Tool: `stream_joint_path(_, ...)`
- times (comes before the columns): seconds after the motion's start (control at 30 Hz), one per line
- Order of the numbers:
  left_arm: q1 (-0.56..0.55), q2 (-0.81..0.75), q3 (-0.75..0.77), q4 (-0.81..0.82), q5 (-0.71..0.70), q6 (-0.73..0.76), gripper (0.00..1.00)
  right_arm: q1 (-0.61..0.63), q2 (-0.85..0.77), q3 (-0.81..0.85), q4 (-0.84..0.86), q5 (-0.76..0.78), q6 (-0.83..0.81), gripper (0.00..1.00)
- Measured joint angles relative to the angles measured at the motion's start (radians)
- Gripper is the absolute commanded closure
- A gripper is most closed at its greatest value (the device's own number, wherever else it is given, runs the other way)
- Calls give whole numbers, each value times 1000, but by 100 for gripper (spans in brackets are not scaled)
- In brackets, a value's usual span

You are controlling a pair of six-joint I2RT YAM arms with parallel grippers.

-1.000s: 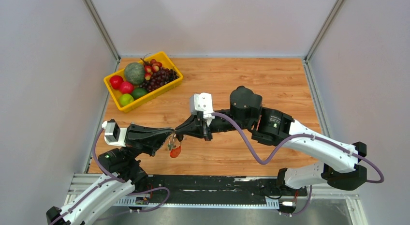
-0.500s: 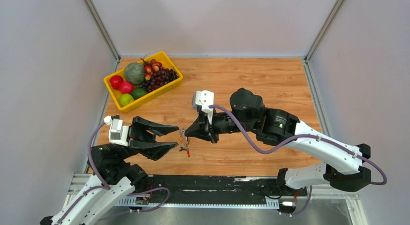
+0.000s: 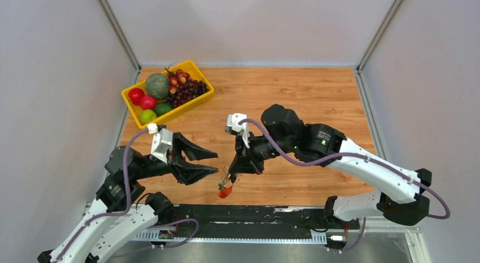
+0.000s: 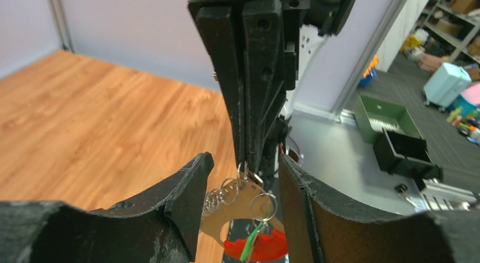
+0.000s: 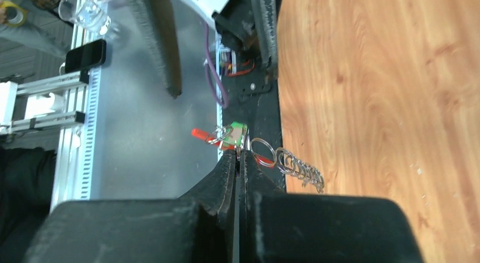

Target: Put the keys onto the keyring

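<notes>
The keyring (image 3: 225,186) is a bunch of small metal rings with a red tag (image 3: 225,192), and it hangs over the table's near edge. My right gripper (image 3: 233,172) is shut on one ring at the top of the bunch. From the right wrist I see the keyring (image 5: 264,152) at the tips of my right gripper (image 5: 238,154), with a coil of rings (image 5: 300,169) and a green bit (image 5: 235,133). My left gripper (image 3: 215,163) is open just left of the bunch. In the left wrist view the keyring (image 4: 244,189) dangles between the spread fingers of that left gripper (image 4: 243,186), touching neither. I cannot pick out separate keys.
A yellow basket (image 3: 170,118) of fruit stands at the back left of the wooden table. A black rail (image 3: 255,215) runs along the near edge below the bunch. Grey walls close in both sides and the back.
My left gripper has opened and let go of the bunch, then moved down and swung right. The right gripper has carried the keyring down toward the near edge.
</notes>
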Motion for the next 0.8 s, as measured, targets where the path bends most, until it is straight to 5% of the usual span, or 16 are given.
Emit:
stream_joint_path(0.4, 0, 81, 58, -253, 72, 104, 42, -33, 60, -56, -81, -105, 3, 100)
stream_joint_path(0.8, 0, 104, 63, -287, 105, 130, 44, -33, 104, -29, -89, -174, -4, 100)
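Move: The keyring hangs from the shut right fingers. Its middle is about 3 cm below the right hand, 1 cm nearer the base and 1 cm to the left. From the open, empty left hand it lies some 4 cm to the right, 2 cm back and 5 cm lower. The left fingertips are roughly 4 cm left of the right hand, 1 cm ahead and 3 cm above. Still pinching the top of the keyring, the right hand lowers it about 5 cm, then eases back 1 to 2 cm, its fingertips dipping some 10 degrees. Alongside, the left hand sinks about 5 cm too, tipping its fingers down some 15 degrees and edging right so the sideways gap narrows slightly; its fingers stay open. ##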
